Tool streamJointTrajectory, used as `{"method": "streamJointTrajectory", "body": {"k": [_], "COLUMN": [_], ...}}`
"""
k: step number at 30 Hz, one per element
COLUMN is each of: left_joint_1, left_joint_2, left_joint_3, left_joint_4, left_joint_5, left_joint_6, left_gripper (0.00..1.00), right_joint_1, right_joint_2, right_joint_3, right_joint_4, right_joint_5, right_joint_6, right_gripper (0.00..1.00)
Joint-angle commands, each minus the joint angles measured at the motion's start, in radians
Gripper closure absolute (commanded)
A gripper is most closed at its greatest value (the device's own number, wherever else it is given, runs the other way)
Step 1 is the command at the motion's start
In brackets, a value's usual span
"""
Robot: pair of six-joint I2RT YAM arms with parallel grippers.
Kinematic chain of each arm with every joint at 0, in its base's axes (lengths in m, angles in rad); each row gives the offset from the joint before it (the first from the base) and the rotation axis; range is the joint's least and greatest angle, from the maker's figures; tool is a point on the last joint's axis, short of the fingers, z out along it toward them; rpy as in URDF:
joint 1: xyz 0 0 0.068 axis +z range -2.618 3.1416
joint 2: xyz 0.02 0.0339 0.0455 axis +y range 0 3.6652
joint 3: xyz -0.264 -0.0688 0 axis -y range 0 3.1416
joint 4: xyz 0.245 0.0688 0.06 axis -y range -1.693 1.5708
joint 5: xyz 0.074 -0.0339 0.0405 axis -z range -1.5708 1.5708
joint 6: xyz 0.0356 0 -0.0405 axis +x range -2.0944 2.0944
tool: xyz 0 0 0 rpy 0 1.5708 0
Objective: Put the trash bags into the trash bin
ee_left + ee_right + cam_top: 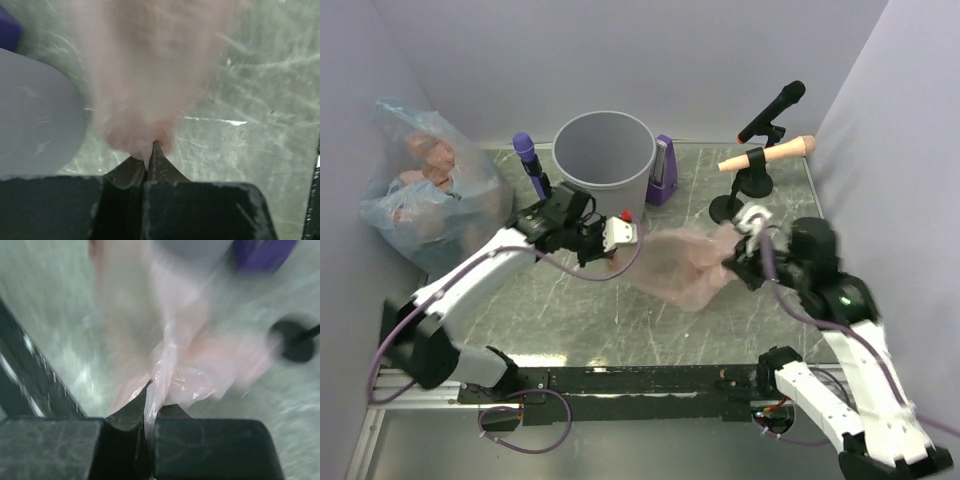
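Note:
A translucent pink trash bag [680,262] hangs stretched between my two grippers, in front of the grey trash bin [603,150]. My left gripper [625,250] is shut on the bag's left end; the left wrist view shows its jaws pinched together [151,150] on pink film [145,75], with the bin's wall [35,125] beside them. My right gripper [735,262] is shut on the right end, where a fold of the bag [200,365] runs down between the closed jaws [150,397]. A second trash bag [425,190], bluish-clear with pinkish contents, lies at the far left.
A purple microphone [528,160] stands left of the bin and a small purple box [663,170] right of it. A black microphone [772,108] and a peach one [770,155] stand on round-based stands [727,208] at the back right. Walls close in on both sides.

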Motion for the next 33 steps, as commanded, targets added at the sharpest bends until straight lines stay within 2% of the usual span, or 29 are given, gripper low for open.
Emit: {"method": "streamJointTrajectory", "body": {"k": [1,4,7,9,11,13,14,15,16,18,21,23,24,25,26,27,28,29,30,33], "left_joint_1": [-0.009,-0.003,0.002,0.002,0.002,0.002,-0.001,-0.009,-0.015,-0.026,-0.026,-0.024,-0.026,-0.026,-0.028,-0.032,-0.035,-0.037,-0.034,-0.032], "left_joint_2": [-0.164,0.003,0.158,0.249,0.248,0.173,0.132,0.105,0.085,0.061,0.007,-0.034,-0.054,-0.067,-0.074,-0.085,-0.102,-0.129,-0.158,-0.24], "left_joint_3": [0.121,0.398,0.763,1.0,1.106,1.002,0.917,0.865,0.828,0.773,0.563,0.379,0.278,0.202,0.118,0.037,-0.019,-0.054,-0.059,-0.042], "left_joint_4": [0.232,0.173,0.21,0.315,0.525,0.914,1.033,1.105,1.1,1.017,0.851,0.626,0.466,0.237,0.042,-0.115,-0.153,-0.138,-0.115,-0.016], "left_joint_5": [0.047,-0.023,-0.14,-0.226,-0.293,-0.324,-0.311,-0.286,-0.247,-0.226,-0.228,-0.153,-0.096,-0.053,-0.053,-0.104,-0.148,-0.159,-0.15,-0.032], "left_joint_6": [-0.163,-0.261,-0.367,-0.411,-0.433,-0.408,-0.383,-0.344,-0.306,-0.26,-0.261,-0.145,-0.006,0.189,0.369,0.515,0.533,0.486,0.428,0.273], "left_gripper": [0.99,0.99,0.99,0.99,0.99,0.99,0.99,0.99,0.99,0.99,0.99,0.99,0.99,0.99,0.99,0.99,0.99,0.99,0.99,0.99], "right_joint_1": [-0.004,-0.007,-0.009,-0.008,0.003,0.034,0.06,0.092,0.118,0.14,0.138,0.126,0.124,0.124,0.117,0.111,0.095,0.086,0.097,0.089], "right_joint_2": [0.079,0.268,0.457,0.529,0.534,0.488,0.461,0.431,0.405,0.347,0.253,0.166,0.143,0.143,0.15,0.144,0.103,0.041,-0.041,-0.165], "right_joint_3": [0.229,0.428,0.736,0.952,1.028,0.978,0.941,0.891,0.828,0.69,0.452,0.249,0.165,0.105,0.062,0.033,-0.007,-0.006,-0.001,0.029], "right_joint_4": [0.149,0.233,0.334,0.492,0.702,0.941,1.021,1.066,1.083,1.083,0.984,0.833,0.66,0.39,0.145,-0.115,-0.283,-0.385,-0.313,-0.089], "right_joint_5": [0.082,0.271,0.408,0.396,0.349,0.307,0.292,0.285,0.295,0.35,0.486,0.557,0.536,0.441,0.275,0.092,-0.079,-0.118,-0.074,0.023], "right_joint_6": [0.167,0.178,0.112,0.043,-0.031,-0.132,-0.188,-0.262,-0.319,-0.349,-0.278,-0.225,-0.235,-0.238,-0.256,-0.308,-0.397,-0.466,-0.382,-0.375], "right_gripper": [1.0,1.0,1.0,1.0,1.0,1.0,1.0,1.0,1.0,1.0,1.0,1.0,1.0,1.0,1.0,1.0,1.0,1.0,1.0,1.0]}}
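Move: The pink trash bag already hangs between both hands, its middle about 12 cm to the right of the left hand and 10 cm to the left of the right, slightly below each. From the left hand the trash bin stands roughly 16 cm ahead and 2 cm left, the purple holder some 22 cm ahead and 11 cm right. A black stand is about 20 cm ahead of the right hand and 1 cm left. Still pinching the trash bag, both hands swing forward and up 40–50 cm, then whip back down. ##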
